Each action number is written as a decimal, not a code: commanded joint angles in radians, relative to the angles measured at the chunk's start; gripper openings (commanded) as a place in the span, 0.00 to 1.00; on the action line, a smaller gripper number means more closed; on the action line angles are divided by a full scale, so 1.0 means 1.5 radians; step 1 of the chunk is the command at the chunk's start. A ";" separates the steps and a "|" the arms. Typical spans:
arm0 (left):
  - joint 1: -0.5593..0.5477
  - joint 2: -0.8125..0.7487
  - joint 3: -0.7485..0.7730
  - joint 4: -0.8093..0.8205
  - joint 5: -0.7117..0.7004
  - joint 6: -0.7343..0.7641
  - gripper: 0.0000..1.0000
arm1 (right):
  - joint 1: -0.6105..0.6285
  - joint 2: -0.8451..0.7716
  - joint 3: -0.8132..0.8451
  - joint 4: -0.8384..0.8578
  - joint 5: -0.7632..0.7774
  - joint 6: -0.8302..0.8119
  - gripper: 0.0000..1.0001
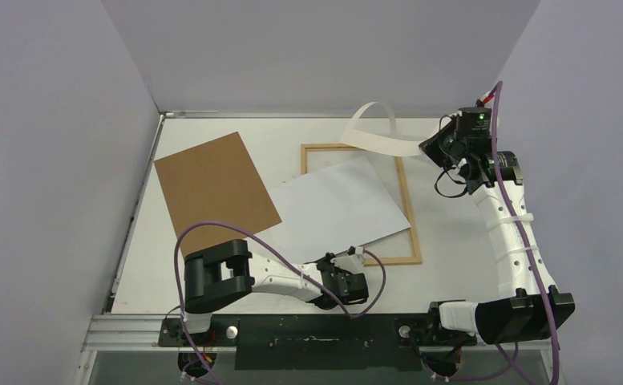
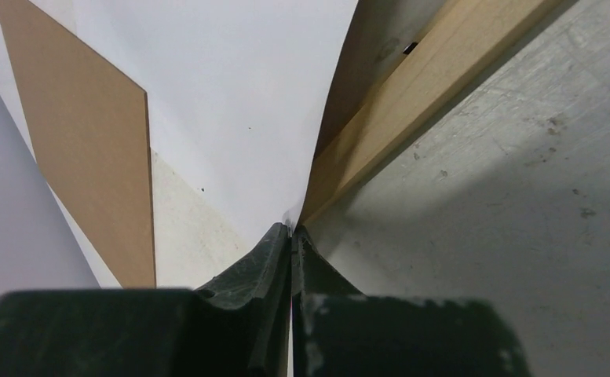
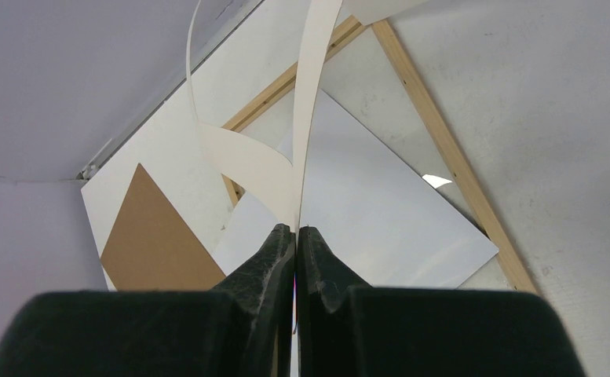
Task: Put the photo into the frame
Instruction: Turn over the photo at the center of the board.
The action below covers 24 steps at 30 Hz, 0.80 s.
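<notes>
The photo (image 1: 336, 208) lies white side up, askew across the light wooden frame (image 1: 408, 208), with its left part hanging off over the table. My left gripper (image 1: 348, 258) is at the sheet's near corner. In the left wrist view this gripper (image 2: 292, 228) is shut on that corner of the photo (image 2: 231, 102), right beside the frame's strip (image 2: 411, 102), and the corner is lifted slightly. At the frame's far right corner, my right gripper (image 1: 426, 147) is shut on a curled cream paper strip (image 1: 372, 128). The right wrist view shows the strip (image 3: 309, 94) rising from the closed jaws above the photo (image 3: 380, 220).
A brown hardboard panel (image 1: 216, 188) lies flat to the left of the frame, and the photo's left edge reaches it. Grey walls close in the table on the left, back and right. A purple cable loops beside my left arm.
</notes>
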 commanded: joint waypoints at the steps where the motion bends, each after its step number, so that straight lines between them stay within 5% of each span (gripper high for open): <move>1: 0.001 -0.055 0.017 -0.037 0.003 0.010 0.00 | -0.005 -0.029 0.002 0.024 0.004 0.004 0.00; 11: 0.052 -0.119 0.023 -0.096 -0.003 -0.009 0.00 | -0.008 -0.033 0.002 0.026 0.003 0.002 0.00; 24: 0.271 -0.397 0.028 -0.113 0.072 -0.003 0.00 | -0.015 -0.029 -0.005 0.049 -0.009 0.008 0.00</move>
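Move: The photo's near corner is already pinched in my left hand, almost at table height. The photo's middle lies about 12 cm ahead and 2 cm right of the hand. The frame, under its right part, is centred some 13 cm ahead and 9 cm right. The brown board, overlapping its left side, is centred 16 cm ahead and 25 cm left. From my right hand the photo is about 6 cm back, 15 cm left and 29 cm below. I keep the photo's corner pinched in my shut left hand and peel it up off the table, first straight up for about 4 cm. Then I speed up and swing it left and somewhat forward as it rises, towards the brown board, ending some 12 cm higher and 9 cm farther left. My wrist turns roughly 20 degrees counter-clockwise and its left side dips. ##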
